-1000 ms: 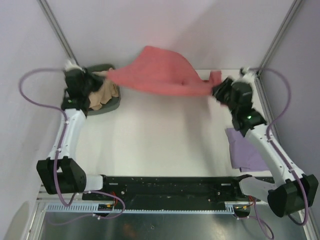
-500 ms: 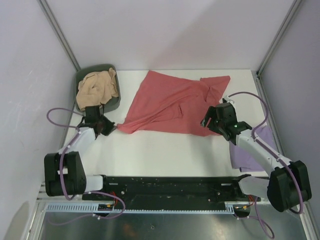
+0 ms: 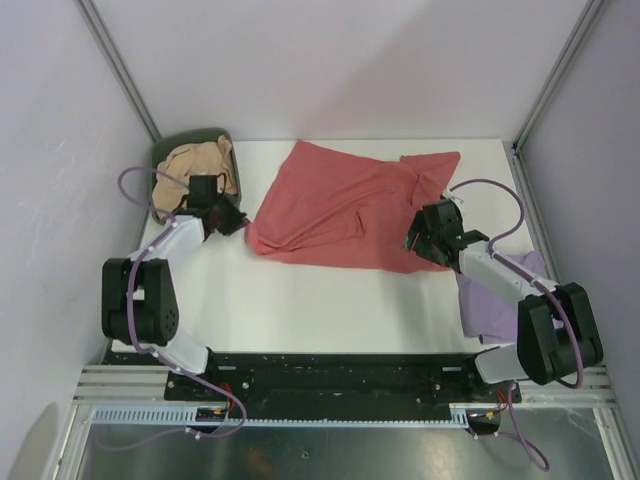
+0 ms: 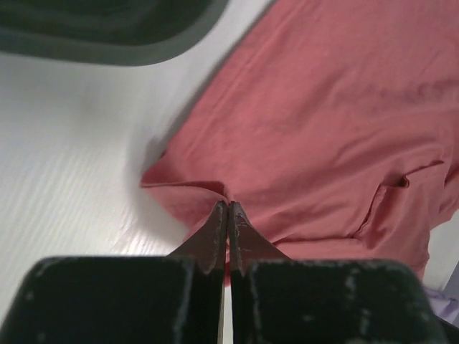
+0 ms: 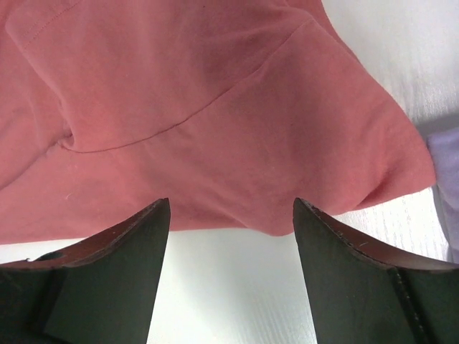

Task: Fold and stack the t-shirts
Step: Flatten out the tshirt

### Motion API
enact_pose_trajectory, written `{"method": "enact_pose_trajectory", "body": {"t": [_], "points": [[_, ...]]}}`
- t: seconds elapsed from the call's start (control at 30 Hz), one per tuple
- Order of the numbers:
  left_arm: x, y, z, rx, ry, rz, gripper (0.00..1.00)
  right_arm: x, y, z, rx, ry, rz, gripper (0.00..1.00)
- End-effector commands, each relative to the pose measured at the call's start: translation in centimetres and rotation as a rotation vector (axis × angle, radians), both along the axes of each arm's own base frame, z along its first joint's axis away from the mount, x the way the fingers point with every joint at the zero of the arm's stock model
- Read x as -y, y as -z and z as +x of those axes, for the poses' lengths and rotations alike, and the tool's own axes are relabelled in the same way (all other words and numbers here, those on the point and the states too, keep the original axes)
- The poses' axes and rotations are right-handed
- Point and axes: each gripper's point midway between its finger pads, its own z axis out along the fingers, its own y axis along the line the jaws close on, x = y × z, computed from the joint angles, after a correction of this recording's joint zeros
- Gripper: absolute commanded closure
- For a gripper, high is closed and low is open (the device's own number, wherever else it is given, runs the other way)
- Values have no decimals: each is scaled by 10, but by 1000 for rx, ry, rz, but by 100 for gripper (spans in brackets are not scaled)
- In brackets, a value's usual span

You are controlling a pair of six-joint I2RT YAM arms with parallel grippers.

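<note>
The salmon-red t-shirt (image 3: 345,205) lies spread across the middle of the table, with a crumpled sleeve at its far right. My left gripper (image 3: 237,222) is shut on the shirt's left edge, and the cloth (image 4: 323,129) puckers at its tips (image 4: 228,204). My right gripper (image 3: 417,240) stands open at the shirt's near right hem (image 5: 215,107), holding nothing. The lavender t-shirt (image 3: 495,300) lies flat at the right, under my right arm. The tan t-shirt (image 3: 195,165) sits bunched in the bin.
The dark green oval bin (image 3: 160,152) stands at the far left corner, just behind my left gripper; its rim (image 4: 107,50) shows in the left wrist view. Metal frame posts (image 3: 545,90) rise at the two far corners.
A second ago both grippers held the red shirt up in the air. It now lies on the table. My right gripper has opened and let go; my left has moved down.
</note>
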Motion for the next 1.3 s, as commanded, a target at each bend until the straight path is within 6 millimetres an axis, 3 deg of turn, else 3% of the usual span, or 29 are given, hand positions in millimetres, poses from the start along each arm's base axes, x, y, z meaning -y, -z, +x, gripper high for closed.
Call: {"method": "enact_pose_trajectory", "body": {"t": [0.0, 0.3, 0.53, 0.67, 0.93, 1.13, 1.27], "points": [[12, -1, 20, 18, 38, 15, 100, 9, -14, 24, 66, 31, -19, 27], [3, 26, 17, -51, -36, 36, 100, 36, -2, 39, 42, 89, -93, 27], [-4, 28, 11, -57, -66, 46, 100, 33, -9, 85, 99, 70, -99, 27], [-14, 27, 4, -56, -90, 50, 100, 40, 0, 104, 80, 78, -135, 29], [-23, 29, -8, -64, -123, 41, 100, 41, 28, 119, 32, 64, -149, 34], [-24, 28, -16, -62, -131, 40, 100, 41, 33, 113, 0, 69, -153, 48], [-31, 23, -21, -50, -152, 43, 100, 41, 23, 110, 9, 73, -148, 72]]}}
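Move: The left hand still grips the t-shirt's near-left corner, above bare table about 2 cm back, 2 cm left and 7 below; the clothes bin is some 12 cm ahead and 14 left. For the open right hand, the creased right edge lies about 10 cm ahead, 4 right and 6 below. The shirt's near-right corner is level and 8 cm right, the far-right sleeve 24 ahead and 4 right, the purple shirt 10 back and 21 right. Right hand reaches forward about 10 cm, then down, closing around the edge; left lowers its corner, drawing back. ##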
